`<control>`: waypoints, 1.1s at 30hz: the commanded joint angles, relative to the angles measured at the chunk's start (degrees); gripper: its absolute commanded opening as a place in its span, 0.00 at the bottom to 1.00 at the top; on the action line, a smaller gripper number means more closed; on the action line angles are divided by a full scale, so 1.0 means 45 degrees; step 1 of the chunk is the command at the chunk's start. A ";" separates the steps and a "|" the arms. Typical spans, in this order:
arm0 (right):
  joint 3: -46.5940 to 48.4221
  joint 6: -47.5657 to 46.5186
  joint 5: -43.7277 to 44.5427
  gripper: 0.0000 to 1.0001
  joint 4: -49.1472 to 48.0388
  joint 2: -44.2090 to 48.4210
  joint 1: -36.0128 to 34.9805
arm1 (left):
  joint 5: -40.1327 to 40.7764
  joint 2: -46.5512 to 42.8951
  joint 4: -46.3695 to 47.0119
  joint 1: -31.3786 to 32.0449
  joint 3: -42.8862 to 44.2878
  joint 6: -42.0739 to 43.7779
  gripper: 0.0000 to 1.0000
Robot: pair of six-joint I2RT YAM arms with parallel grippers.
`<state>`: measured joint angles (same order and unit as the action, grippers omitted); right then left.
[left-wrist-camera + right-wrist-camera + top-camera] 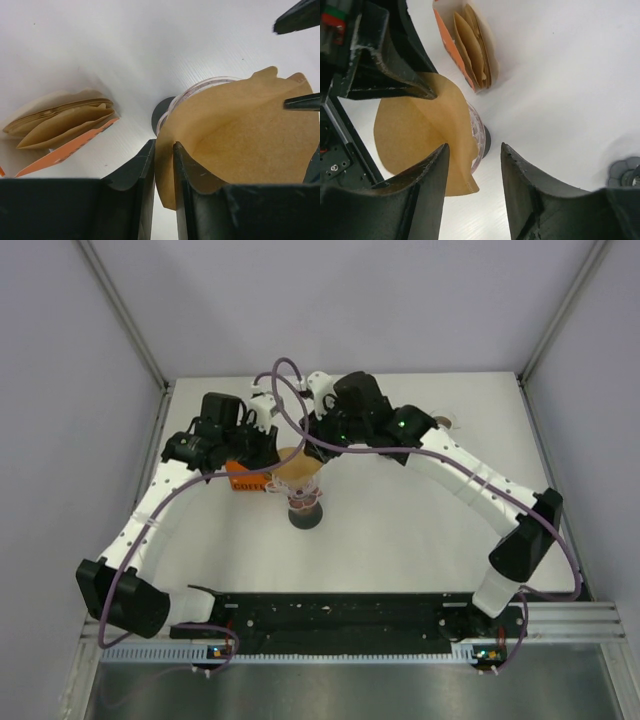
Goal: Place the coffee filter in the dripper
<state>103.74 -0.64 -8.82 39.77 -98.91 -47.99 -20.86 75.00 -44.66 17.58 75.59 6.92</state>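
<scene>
A brown paper coffee filter (240, 135) is opened into a cone over the clear dripper (200, 86), which stands on a dark base (305, 516). My left gripper (163, 144) is slightly open, with the filter's near edge between its fingers. My right gripper (474, 145) is open; its left finger lies against the filter's (415, 130) seam side, and the dripper's rim (479, 131) shows between the jaws. In the top view the filter (296, 466) sits between the left gripper (268, 455) and the right gripper (320, 438).
An orange box of folded brown filters (65, 122) lies left of the dripper; it also shows in the right wrist view (472, 50) and the top view (240, 478). A small dark round object (625, 170) lies to the right on the white table.
</scene>
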 commanded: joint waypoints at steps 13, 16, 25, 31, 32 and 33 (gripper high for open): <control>-0.3444 -0.0325 -0.3177 0.00 -0.4873 0.1885 -0.0215 | -0.0403 -0.0554 0.0472 -0.0021 -0.0236 -0.0170 0.28; -0.3445 -0.0306 -0.3137 0.00 -0.4620 0.1397 -0.0215 | -0.0461 -0.0690 0.0511 -0.0021 -0.0216 -0.0268 0.28; -0.3055 -0.0559 -0.3237 0.00 -0.3020 0.0282 -0.0254 | -0.0404 -0.0828 0.0531 -0.0060 -0.0002 -0.0793 0.35; -0.1886 -0.1769 -0.1695 0.00 -0.1166 -0.0575 -0.0956 | -0.0987 -0.0847 0.0433 -0.0801 0.0760 -0.1380 0.52; -0.1496 -0.1925 -0.1344 0.00 -0.0717 -0.0790 -0.1093 | -0.1124 -0.0885 0.0433 -0.0841 0.0838 -0.1497 0.54; -0.1105 -0.2043 -0.0993 0.00 -0.0306 -0.1083 -0.1210 | -0.1222 -0.0867 0.0414 -0.0841 0.0819 -0.1518 0.55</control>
<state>91.85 -5.61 -18.87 31.14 -100.01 -50.13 -22.31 73.25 -44.97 14.44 75.88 1.74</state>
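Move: The coffee filter stands in or just over the dripper's mouth, its middle about 3 cm back, 4 cm left and 7 cm below the right hand, whose half-open fingers are already clear of it. The dripper's centre lies some 2 cm back, 4 cm left and 12 cm below that hand. From the left hand, at the filter's left edge, the filter's middle is 1 cm back, 5 cm right and 4 cm down, the dripper's 1 cm back, 5 cm right and 8 cm down; the coffee box sits 5 cm ahead, 6 cm left, 17 cm down. The filter is worked into the dripper from above by the right hand, which first lifts about 4 cm and draws back 3 cm while closing its empty fingers, then sinks some 10 cm leftward into the open filter, shut tips against the paper. The left hand stays at the filter's edge, then opens its fingers late, easing slightly left and up. ##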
